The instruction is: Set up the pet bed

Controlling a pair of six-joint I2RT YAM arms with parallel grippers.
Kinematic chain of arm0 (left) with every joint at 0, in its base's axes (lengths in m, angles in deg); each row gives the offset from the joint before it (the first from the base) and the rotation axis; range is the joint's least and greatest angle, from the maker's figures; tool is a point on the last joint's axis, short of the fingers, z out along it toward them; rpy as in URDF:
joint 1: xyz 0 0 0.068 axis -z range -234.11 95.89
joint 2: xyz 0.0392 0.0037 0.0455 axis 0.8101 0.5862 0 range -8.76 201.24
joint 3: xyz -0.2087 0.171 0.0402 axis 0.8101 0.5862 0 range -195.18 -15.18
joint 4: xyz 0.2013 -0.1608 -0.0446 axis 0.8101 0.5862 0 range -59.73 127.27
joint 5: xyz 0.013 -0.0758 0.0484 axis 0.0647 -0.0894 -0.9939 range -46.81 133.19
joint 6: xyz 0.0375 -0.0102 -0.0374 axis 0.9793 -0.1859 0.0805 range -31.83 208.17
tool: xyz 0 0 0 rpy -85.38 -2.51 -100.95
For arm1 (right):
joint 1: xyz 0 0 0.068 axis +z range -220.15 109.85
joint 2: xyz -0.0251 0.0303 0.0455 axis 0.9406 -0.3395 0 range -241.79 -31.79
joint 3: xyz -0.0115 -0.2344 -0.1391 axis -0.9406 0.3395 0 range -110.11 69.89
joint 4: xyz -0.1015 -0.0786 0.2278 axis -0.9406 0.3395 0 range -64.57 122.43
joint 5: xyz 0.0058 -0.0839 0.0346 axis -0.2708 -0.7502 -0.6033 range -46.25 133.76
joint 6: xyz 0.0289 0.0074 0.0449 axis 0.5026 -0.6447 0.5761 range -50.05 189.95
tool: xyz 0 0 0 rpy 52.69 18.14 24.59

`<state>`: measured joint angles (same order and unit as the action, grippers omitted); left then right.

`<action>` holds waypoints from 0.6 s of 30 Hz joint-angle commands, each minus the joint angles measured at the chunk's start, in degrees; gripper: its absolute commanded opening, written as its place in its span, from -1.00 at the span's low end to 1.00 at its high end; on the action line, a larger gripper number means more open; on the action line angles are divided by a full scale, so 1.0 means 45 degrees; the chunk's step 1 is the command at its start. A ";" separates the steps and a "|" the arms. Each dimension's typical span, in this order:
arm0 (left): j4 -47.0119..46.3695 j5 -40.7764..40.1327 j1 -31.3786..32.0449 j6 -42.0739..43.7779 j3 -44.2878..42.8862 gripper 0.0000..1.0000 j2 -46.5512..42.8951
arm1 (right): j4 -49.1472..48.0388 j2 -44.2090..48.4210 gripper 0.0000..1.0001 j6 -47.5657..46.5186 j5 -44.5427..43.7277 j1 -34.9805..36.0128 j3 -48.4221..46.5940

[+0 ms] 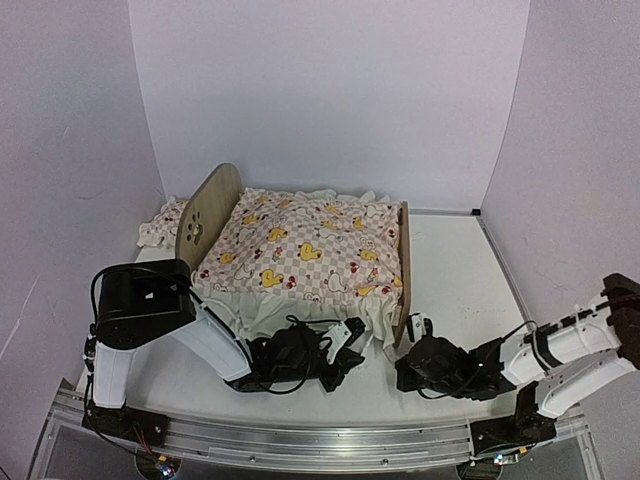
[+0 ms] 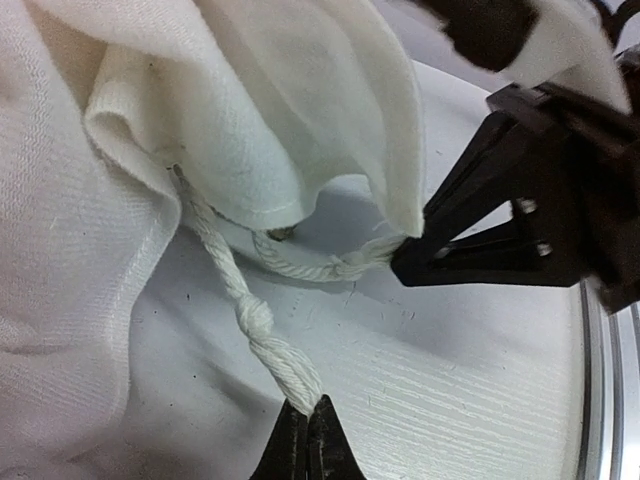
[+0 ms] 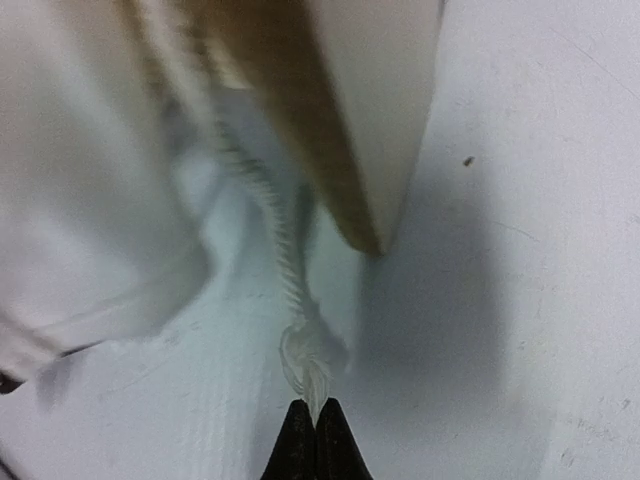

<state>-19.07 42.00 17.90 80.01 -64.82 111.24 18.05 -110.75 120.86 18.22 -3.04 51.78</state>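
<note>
The pet bed [image 1: 207,215] is a light plywood frame with its paw-print headboard on the left and its footboard [image 1: 403,270] on the right. A pink checkered duck-print cover [image 1: 305,250] lies over it, its white ruffle hanging at the front. My left gripper [image 1: 345,335] is low at the bed's front, shut [image 2: 308,410] on the frayed end of a knotted white cord [image 2: 255,320] that comes out of the white fabric [image 2: 300,110]. My right gripper [image 1: 415,328] sits by the footboard's near corner. In the blurred right wrist view it is shut [image 3: 316,405] on another knotted cord end [image 3: 300,350] below the wooden corner [image 3: 370,130].
A small ruffled pillow [image 1: 160,222] lies behind the headboard at the far left. White walls close in the table on three sides. A metal rail [image 1: 320,440] runs along the near edge. A black gripper part [image 2: 520,210] fills the right of the left wrist view.
</note>
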 commanded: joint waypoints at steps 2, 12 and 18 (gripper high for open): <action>-0.0106 0.0609 0.0115 -0.0258 -0.0605 -1.00 -0.0248 | 0.1602 0.3381 -1.00 -0.0499 0.1071 0.0416 -0.0652; 0.0002 -0.0453 0.1387 0.0774 -0.0373 -1.00 -0.0932 | 0.1639 0.5979 -1.00 -0.2672 0.2132 0.0418 -0.2896; 0.0045 -0.0024 0.1723 0.1079 -0.0380 -1.00 -0.1024 | 0.1639 0.5615 -1.00 -0.3331 0.2349 0.0418 -0.4484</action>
<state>-18.67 39.94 24.54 82.65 -66.35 109.78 26.40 -85.29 109.41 27.99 -1.36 36.59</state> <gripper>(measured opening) 0.007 0.011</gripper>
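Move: The right fingers are already shut on one cord end just above the table. The bed's near foot-end leg is about 6 cm straight ahead of them, its middle some 3 cm higher; the blanket's frill corner hangs roughly 7 cm ahead, 5 cm left and 5 cm up. The left fingers hold the other cord; from them the leg is some 4 cm ahead and 9 cm right, the frill corner 5 cm ahead and 4 cm right. The right hand keeps its pinch on the cord end and hoists it fast, some 20 cm nearly straight up and about 7 cm to the left, rolling and swinging round roughly 30 degrees so that the fingers point more leftward and less steeply down. The left hand, also still shut on its knotted cord, waits briefly, then draws it about 5 cm back towards the robot, away from the bed's leg, easing a little right and up as it goes. ##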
